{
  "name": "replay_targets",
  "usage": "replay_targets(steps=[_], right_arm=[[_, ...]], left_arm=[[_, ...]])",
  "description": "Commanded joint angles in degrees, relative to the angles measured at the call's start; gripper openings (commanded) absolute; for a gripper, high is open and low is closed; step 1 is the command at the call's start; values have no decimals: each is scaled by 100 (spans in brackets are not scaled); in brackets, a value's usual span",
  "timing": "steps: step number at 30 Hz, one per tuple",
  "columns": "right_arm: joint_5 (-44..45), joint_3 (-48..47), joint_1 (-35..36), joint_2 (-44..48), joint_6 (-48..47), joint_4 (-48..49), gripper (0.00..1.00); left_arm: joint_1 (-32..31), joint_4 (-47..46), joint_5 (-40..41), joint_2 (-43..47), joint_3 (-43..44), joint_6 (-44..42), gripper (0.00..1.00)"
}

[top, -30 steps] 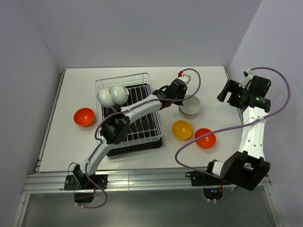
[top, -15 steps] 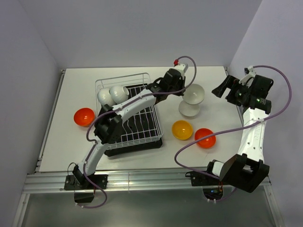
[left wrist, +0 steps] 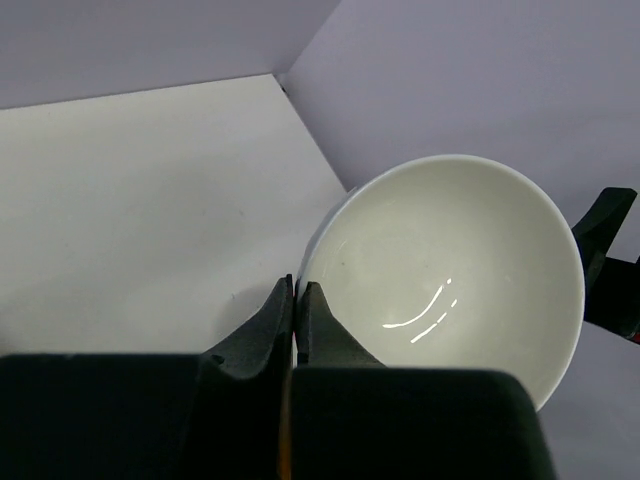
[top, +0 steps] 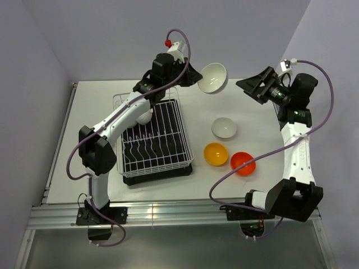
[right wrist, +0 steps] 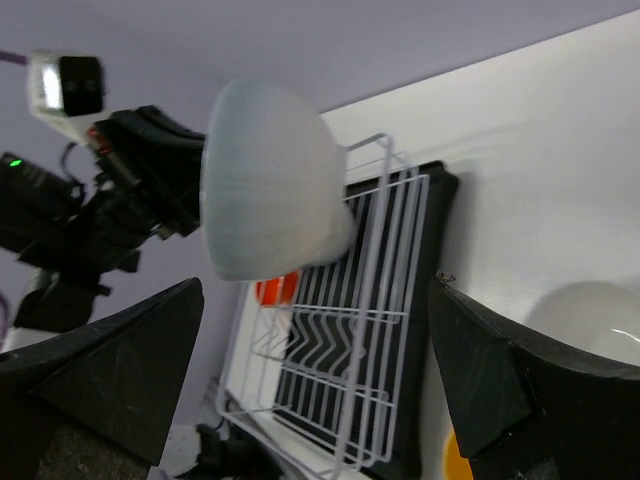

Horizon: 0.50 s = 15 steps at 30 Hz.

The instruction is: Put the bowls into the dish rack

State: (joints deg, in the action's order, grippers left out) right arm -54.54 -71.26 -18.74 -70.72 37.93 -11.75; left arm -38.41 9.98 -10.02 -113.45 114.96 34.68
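Observation:
My left gripper (top: 195, 78) is raised high over the far right corner of the dish rack (top: 150, 147), shut on the rim of a white bowl (top: 213, 77) that hangs tilted in the air. In the left wrist view the fingers (left wrist: 285, 312) pinch the rim of that bowl (left wrist: 455, 270). Another white bowl (top: 224, 128), a yellow-orange bowl (top: 215, 154) and a red-orange bowl (top: 243, 163) sit on the table right of the rack. My right gripper (top: 253, 85) stands wide open in the air, facing the lifted bowl (right wrist: 262, 190), with nothing between its fingers (right wrist: 105, 365).
The rack (right wrist: 350, 340) is a white wire basket on a black tray. A strip of red-orange (right wrist: 276, 289) shows beyond it in the right wrist view. Walls close the table at the back and on both sides. My left arm (top: 120, 119) crosses the rack's far left.
My left gripper has lifted the white bowl off the one still on the table and carried it up and back toward the rack. My right gripper rose and turned left.

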Motion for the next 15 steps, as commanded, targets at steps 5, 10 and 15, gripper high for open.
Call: replay_targets(steps=[5, 10, 15], right_arm=[[75, 130, 959, -179, 1707, 2096, 100], [566, -159, 1575, -583, 1709, 1668, 100], [1208, -546, 2111, -935, 1428, 903, 100]], left_arm=[[431, -865, -887, 499, -578, 953, 0], [685, -1182, -1230, 622, -913, 1322, 0], [835, -1393, -1432, 710, -1142, 1498, 0]])
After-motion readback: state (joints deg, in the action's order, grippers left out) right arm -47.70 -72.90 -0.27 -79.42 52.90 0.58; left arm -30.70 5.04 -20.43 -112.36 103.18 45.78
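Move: The white bowl, gripped by its rim in the left fingers, is about 11 cm to the right hand's left and 7 cm ahead, nearly level. Below the right hand, some 33 cm down, a second white bowl stands about 10 cm ahead and 2 cm left, the yellow bowl 7 cm left and 4 cm back. From the left hand, the open right gripper is about 17 cm right and 8 cm back, the dish rack's middle 21 cm left, 2 cm back and 28 cm down. The held white bowl is carried down about 6 cm and some 4 cm left, slightly forward, by the left hand, which keeps its shut grip on the rim and tips about 15 degrees downward. The right hand, still wide open, chases the bowl's free side, sweeping about 10 cm left and 3 cm forward, rising slightly and sinking back while rolling and swinging about 10 degrees counter-clockwise. ##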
